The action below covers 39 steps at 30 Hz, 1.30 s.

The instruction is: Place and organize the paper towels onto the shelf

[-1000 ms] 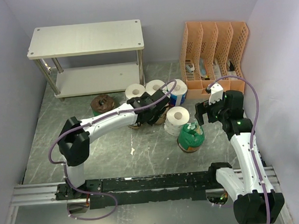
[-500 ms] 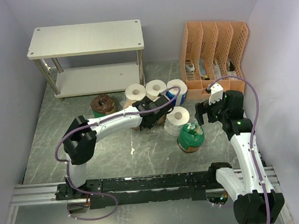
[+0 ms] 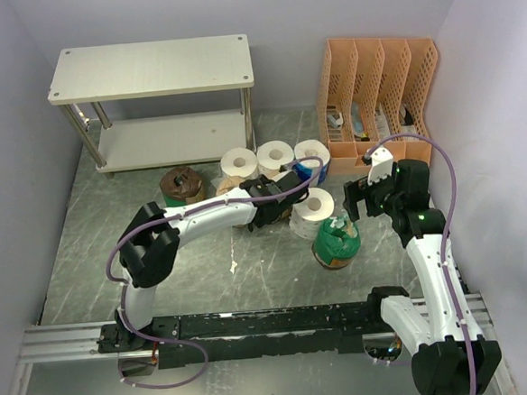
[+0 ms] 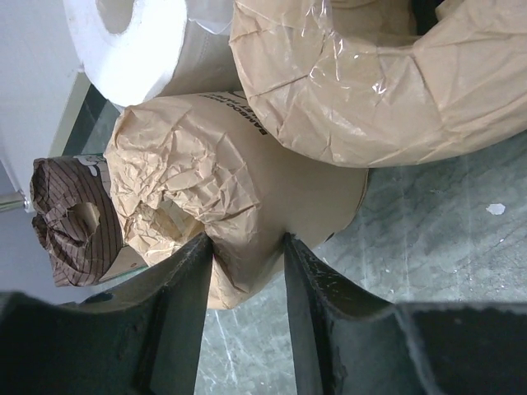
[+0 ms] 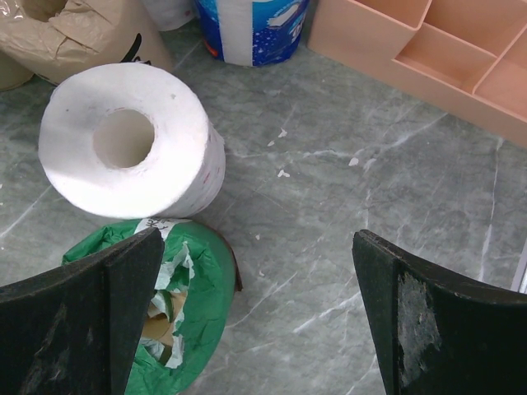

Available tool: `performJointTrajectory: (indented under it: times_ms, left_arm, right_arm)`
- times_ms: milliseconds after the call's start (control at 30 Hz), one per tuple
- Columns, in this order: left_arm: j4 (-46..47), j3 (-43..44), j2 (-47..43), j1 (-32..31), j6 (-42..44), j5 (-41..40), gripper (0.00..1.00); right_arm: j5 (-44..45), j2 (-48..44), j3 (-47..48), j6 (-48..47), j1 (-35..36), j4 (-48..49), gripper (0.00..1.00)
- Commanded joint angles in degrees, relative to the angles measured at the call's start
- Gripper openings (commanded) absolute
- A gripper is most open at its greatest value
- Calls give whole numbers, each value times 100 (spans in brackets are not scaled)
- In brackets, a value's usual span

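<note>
My left gripper point(image 4: 245, 247) is shut on the wall of a tan paper-wrapped roll point(image 4: 247, 173) that stands upright, one finger at its crumpled open end. A second tan roll point(image 4: 370, 82), a white roll point(image 4: 140, 41) and a brown striped roll point(image 4: 70, 222) crowd round it. From above, the left gripper point(image 3: 277, 196) sits among the paper towels in front of the shelf point(image 3: 150, 68), whose two boards are bare. My right gripper point(image 5: 257, 247) hangs open over bare floor, beside a green-wrapped roll point(image 5: 177, 313) and a white roll point(image 5: 132, 140).
An orange slotted organizer point(image 3: 382, 85) stands at the back right. Two white rolls point(image 3: 238, 160) and a blue-printed roll point(image 3: 315, 160) line up behind my left gripper. The brown roll point(image 3: 181, 183) stands in front of the middle of the shelf. Walls close in on both sides.
My left arm has reached further right into the cluster of rolls, and its jaws have closed onto the tan roll. The right arm has not moved.
</note>
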Motion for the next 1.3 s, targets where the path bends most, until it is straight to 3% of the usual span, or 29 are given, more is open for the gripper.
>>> performJointTrajectory:
  times_ms: [0,100,133,167,200,400,733,1067,1267]
  left_arm:
    - [-66,69,276,-17,-97,271,46]
    - [-94,57,354,-13,-114,347,38]
    - [-88,40,373,-13,-115,372,30]
    - [-99,22,381,-13,-138,354,13]
    - [-100,6,380,-8,-167,339,8]
    - [-258,87,340,-3,-109,397,7]
    - [-1447,1244,-100,-104,-27,-649,7]
    - [-1530,1517,-738,390,858,-1052,7]
    - [-927,1739,-763,779,1576,-1346,7]
  right_arm:
    - [-83,-68,-80,-77,-49,111,100]
    - [-84,-84,-83,-77,-49,107,100]
    - [-93,-79,-85,-77,-51,111,100]
    - [-87,-83,-79,-77,-49,109,100]
    - [-87,-93,-81,-77,-49,109,100]
    - [-101,-104,-80,-86,-49,113,100]
    - [-127,-109,-84,-94,-49,99,100]
    - [-137,-99,-82,-103,-53,83,100]
    - [-167,-121,-87,-111,-53,83,100]
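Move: The brown-wrapped roll is right at the left hand's half-open fingertips, its middle about 4 cm ahead, 1 cm to the right and 5 cm lower. A second brown roll stands some 9 cm to the right of it; a white roll about 11 cm beyond it; the brown-and-green roll about 11 cm ahead and 13 cm left of the hand. The lower shelf's middle is roughly 25 cm ahead, 16 cm left. From the right hand the brown-wrapped roll is about 25 cm left, 7 cm ahead, 13 cm below. Holding its place low at the roll, the left hand closes its fingers almost fully, pinching the crumpled paper at the top rim of the brown-wrapped roll. It then rises about 12.5 cm, mostly straight up at first, then swinging some 5 cm left and a little forward towards the shelf, the fingers tipping up about 10 degrees and keeping their pinch. ##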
